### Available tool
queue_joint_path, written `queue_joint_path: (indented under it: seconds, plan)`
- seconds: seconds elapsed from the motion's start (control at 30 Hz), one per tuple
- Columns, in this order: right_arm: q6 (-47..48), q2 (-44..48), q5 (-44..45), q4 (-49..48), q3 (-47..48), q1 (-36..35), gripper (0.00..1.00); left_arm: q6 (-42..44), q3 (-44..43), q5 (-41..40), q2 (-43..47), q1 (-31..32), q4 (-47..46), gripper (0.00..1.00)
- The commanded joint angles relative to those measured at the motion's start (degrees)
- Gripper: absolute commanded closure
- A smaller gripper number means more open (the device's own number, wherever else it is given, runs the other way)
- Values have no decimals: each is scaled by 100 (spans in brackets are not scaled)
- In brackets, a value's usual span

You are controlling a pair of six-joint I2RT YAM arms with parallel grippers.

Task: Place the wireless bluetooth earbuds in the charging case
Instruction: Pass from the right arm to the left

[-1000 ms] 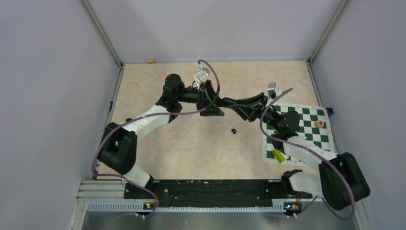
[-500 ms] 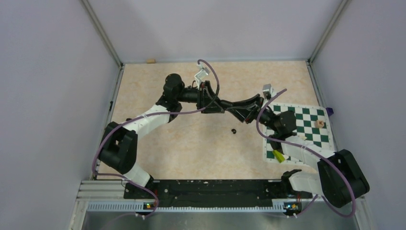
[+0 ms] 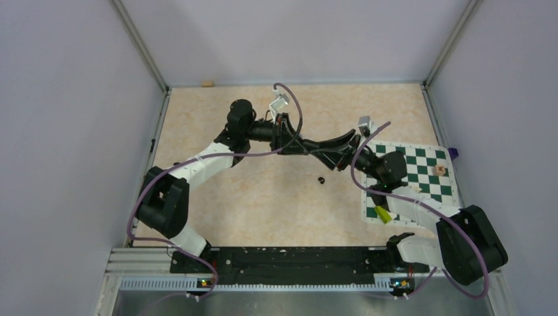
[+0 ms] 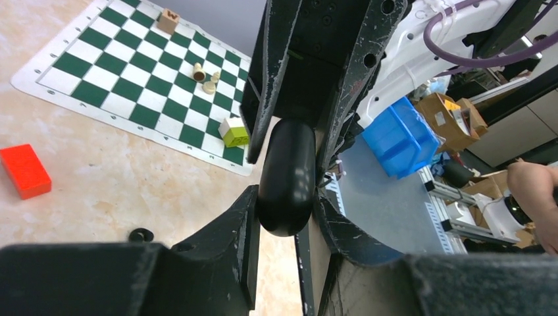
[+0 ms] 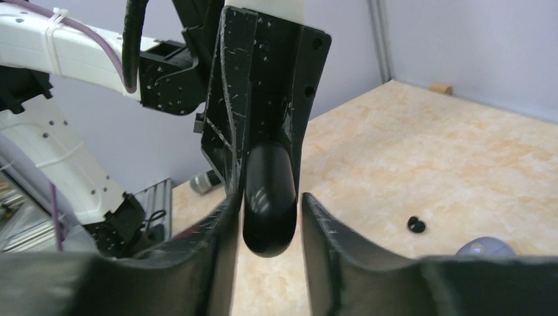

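Note:
The charging case (image 4: 287, 178) is a glossy black rounded capsule held in the air over the middle of the table. My left gripper (image 4: 286, 197) is shut on one end of it, both fingers pressed to its sides. My right gripper (image 5: 268, 201) has just let go of the other end (image 5: 268, 174), coming from the opposite side. In the top view the two grippers meet tip to tip, left (image 3: 304, 145) and right (image 3: 327, 147). One black earbud (image 3: 321, 180) lies on the table below them (image 4: 140, 234) (image 5: 415, 225). A lilac rounded thing (image 5: 485, 247) shows partly behind my right finger.
A green-and-white chessboard mat (image 3: 421, 178) lies at the right with a yellow-green block (image 3: 382, 213), a wooden cube (image 3: 439, 170) and small wooden pieces (image 4: 199, 71). A red block (image 4: 24, 170) sits on the table. Walls enclose the table on three sides.
My left gripper's wide-open fingers have shut on the case. The right gripper has carried the case a little leftward into them.

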State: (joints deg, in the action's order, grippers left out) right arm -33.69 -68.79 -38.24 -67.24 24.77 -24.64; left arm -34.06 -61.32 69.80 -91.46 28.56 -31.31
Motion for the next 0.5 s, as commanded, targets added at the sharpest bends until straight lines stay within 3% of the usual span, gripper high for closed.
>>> queue_joint_path:
  seconds: [0.0,0.07,0.2,0.27,0.47]
  plan:
    - [368,70,-493,417,458,-48,55,742,-365,284,182,126,706,88]
    - [679,194,-973,1120,838,-44,47,1633,-549,325,213,127,1735,88]
    - [1288,544,-1584,2366,1276,-45,44,4229,-1221,92,217,164,4533,91]
    - [1499,678,-1735,2627,1318,-41,44,4829,-1328,-32,225,187,5055,91]
    - [2187,809,-2442,3633,1561,-37,46,5492,-1584,-224,182,252,5774,91]
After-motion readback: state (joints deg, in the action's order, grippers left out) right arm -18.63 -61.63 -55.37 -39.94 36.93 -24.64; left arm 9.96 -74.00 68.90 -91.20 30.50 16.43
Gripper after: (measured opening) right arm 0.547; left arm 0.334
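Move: Both hands still grip opposite ends of the black charging case. Its middle is about 2 cm to the left hand's right, and about 2 cm left and 1 cm ahead of the right hand. From the left hand, the black earbuds lie some 3 cm ahead and 5 cm right, the red block about 13 cm ahead and 9 cm right, the lavender case some 17 cm ahead and 3 cm left, all roughly 26 cm below. The right fingers open and let go of the black case's end while the left hand keeps its pinch on the other end. The right hand draws back about 4 cm and, after a slight dip, rises past the case, its fingers tipping down and swinging counter-clockwise. The left hand sinks some 2.5 cm and eases slightly back, tilting its fingers downward and rolling a little. ##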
